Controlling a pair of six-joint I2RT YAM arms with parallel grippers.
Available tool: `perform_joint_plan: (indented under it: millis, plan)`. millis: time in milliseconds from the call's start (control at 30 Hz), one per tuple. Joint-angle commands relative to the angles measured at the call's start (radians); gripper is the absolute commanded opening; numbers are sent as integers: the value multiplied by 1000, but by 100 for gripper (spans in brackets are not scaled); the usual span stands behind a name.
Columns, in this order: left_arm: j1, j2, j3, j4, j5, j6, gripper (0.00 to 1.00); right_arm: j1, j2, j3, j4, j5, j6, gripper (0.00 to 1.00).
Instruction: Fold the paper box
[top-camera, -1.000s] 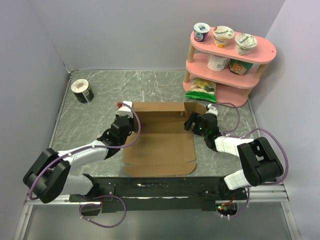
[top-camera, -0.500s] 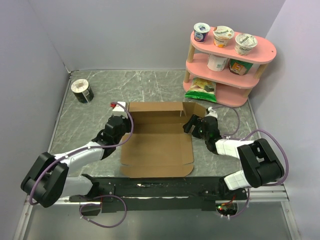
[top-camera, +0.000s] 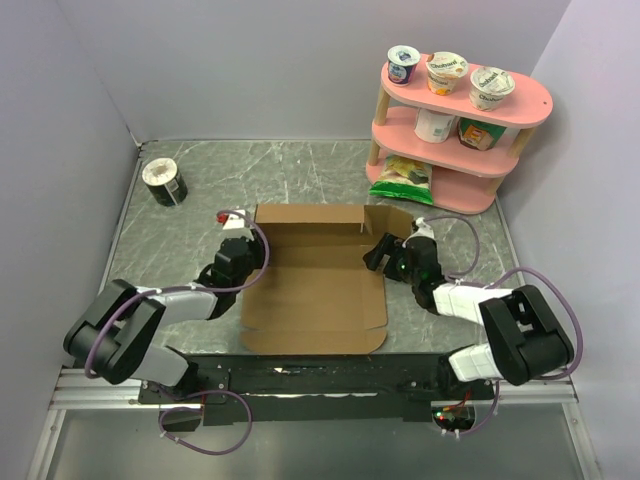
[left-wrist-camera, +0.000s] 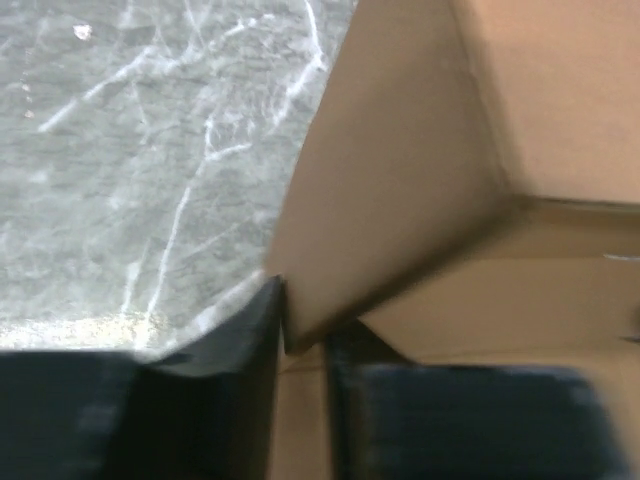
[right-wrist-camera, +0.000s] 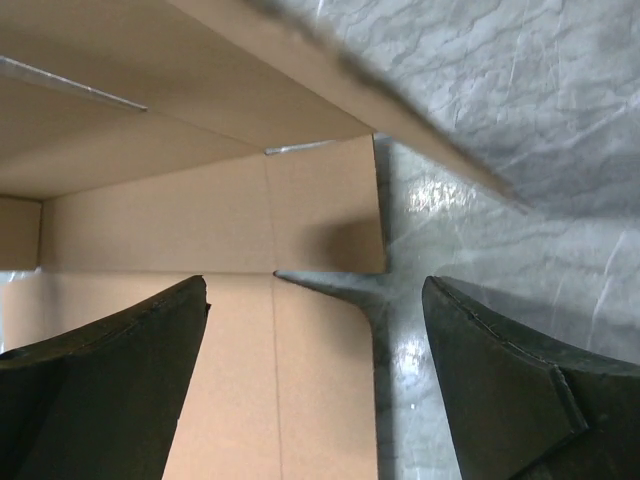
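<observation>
The paper box lies in the middle of the table as plain brown cardboard, its back wall raised and its front panel flat. My left gripper is at the box's left edge. In the left wrist view a raised side flap has its lower corner in the narrow gap of the left gripper; whether the jaws pinch it is unclear. My right gripper hovers at the box's right edge. Seen from the right wrist, the right gripper is wide open over a flap notch and bare table, holding nothing.
A pink three-tier shelf with yogurt cups and small cartons stands at the back right, with a snack bag at its foot. A dark tin sits at the back left. Purple walls close in three sides.
My left gripper has moved down at the box's left edge and its jaws have loosened and narrowed again. The box has slid slightly left. The right gripper has barely moved.
</observation>
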Motion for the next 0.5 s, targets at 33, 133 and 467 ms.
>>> perform_joint_plan:
  millis: [33, 133, 467]
  plan:
    - [3, -7, -19, 171, -16, -84, 7, 7, -115, -26, -55, 5, 12, 96]
    - [5, -64, -7, 73, -45, -105, 1, 7, -217, -54, -111, 27, 25, 98]
    - [39, -240, 16, -124, -24, -39, 1, 8, -739, -3, -404, -36, -33, 96]
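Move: The near edge of the box's left side wall is already between the left fingers, with the wall's middle about 3 cm ahead and level sideways. The box's far panel is centred some 6 cm ahead and 8 cm to the right, and the bottom panel 6 cm back and 9 cm to the right, well below. From the right hand, the box's outer right flap is roughly 6 cm ahead, 3 cm to the right and 3 cm up. Up and slightly left goes the left hand once its fingers have shut on the near edge of the left side wall, lifting that pinched wall nearly 5 cm. Meanwhile the right hand rises fast by about 10 cm and draws back 4 cm, its wide-open fingers tipping up some 15 degrees as it clears the box's right side. ##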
